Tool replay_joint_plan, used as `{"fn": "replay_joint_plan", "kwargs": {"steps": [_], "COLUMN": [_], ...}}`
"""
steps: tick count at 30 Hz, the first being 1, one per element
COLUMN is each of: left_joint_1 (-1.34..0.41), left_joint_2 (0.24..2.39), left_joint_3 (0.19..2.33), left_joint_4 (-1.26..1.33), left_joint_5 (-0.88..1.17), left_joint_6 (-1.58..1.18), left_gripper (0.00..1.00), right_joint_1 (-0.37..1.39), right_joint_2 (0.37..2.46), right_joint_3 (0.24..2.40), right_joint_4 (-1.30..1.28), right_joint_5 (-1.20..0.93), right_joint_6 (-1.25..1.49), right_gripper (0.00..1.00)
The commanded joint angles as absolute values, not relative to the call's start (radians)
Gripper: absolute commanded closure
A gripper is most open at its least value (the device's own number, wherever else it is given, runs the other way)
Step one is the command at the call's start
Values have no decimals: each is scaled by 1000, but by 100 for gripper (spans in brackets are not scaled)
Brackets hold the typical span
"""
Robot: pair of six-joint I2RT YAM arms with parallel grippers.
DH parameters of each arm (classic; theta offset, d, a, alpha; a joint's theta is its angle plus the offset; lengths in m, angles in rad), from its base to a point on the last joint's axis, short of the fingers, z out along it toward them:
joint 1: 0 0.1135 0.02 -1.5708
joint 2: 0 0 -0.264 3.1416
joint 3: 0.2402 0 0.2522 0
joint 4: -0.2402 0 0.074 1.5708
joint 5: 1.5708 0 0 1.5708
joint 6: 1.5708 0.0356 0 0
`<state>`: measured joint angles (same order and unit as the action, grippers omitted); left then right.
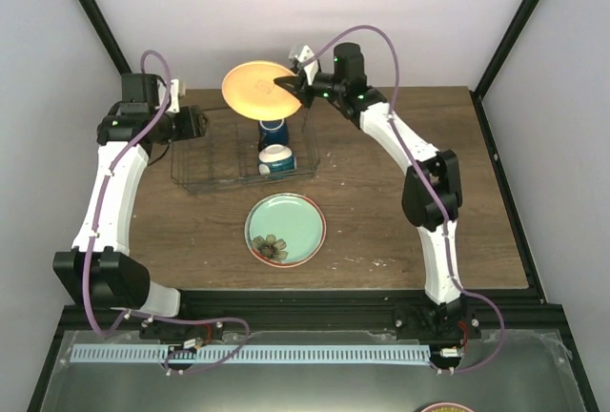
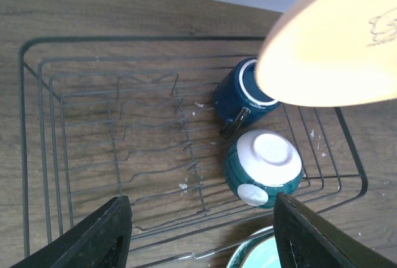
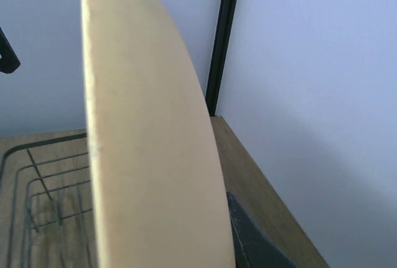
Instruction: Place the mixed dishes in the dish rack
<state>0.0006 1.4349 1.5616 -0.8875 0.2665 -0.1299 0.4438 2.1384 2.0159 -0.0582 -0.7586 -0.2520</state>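
Observation:
My right gripper (image 1: 292,83) is shut on the rim of the orange-yellow plate (image 1: 257,90), which hangs tilted above the back right of the dish rack (image 1: 214,156). In the right wrist view the plate (image 3: 149,156) fills the frame edge-on, with one dark finger (image 3: 251,243) against it. The dark blue mug (image 2: 239,97) stands in the rack's right end. The white-and-teal bowl (image 2: 263,167) sits upside down beside it. The mint-green plate (image 1: 285,229) lies flat on the table in front of the rack. My left gripper (image 2: 201,234) is open and empty, over the rack's left end.
The wooden table (image 1: 400,240) ends at black frame posts and white walls at the back. The rack's left half (image 2: 111,131) holds only wire dividers. My right arm (image 1: 424,193) reaches along the table's right side.

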Motion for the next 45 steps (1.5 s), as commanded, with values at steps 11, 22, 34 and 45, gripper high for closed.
{"fn": "replay_joint_plan", "kwargs": {"steps": [11, 22, 34, 45], "left_joint_1": [30, 50, 52, 53], "left_joint_2": [1443, 1462, 1466, 1465], "left_joint_3": [1534, 1533, 1513, 1507], "left_joint_4": [-885, -890, -882, -877], "left_joint_5": [278, 293, 315, 337], "left_joint_6": [-119, -110, -115, -121], "left_gripper": [37, 37, 37, 37], "right_joint_1": [578, 645, 677, 684], "right_joint_2": [2359, 2424, 2465, 2453], "right_joint_3": [2086, 2061, 1983, 1904], "right_joint_4": [418, 460, 480, 477], "right_joint_5": [-749, -720, -667, -644], "right_joint_6": [-437, -483, -519, -529], "right_gripper": [99, 99, 99, 80]}}
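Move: The rack's free slots, where the held plate is to go, are centred about 21 cm left of the right hand, 3 cm back and some 26 cm below. Beside them, in the rack's right part, the dark blue mug lies roughly 6 cm left and 5 cm ahead of this hand, and the bowl 5 cm left and 5 cm back, both about 27 cm down. From the empty left hand the slots lie some 8 cm ahead, 4 cm right and 24 cm below. Swinging left and down over the mug, the right arm keeps its pinch on the orange plate's right edge and rolls it about 20 degrees towards upright. The hand sinks about 7 cm, lifts slightly, then goes on down into the rack, mainly straight down once some 13 cm left, and ends about 16 cm lower and a little back. The open left hand eases down some 2.5 cm. ##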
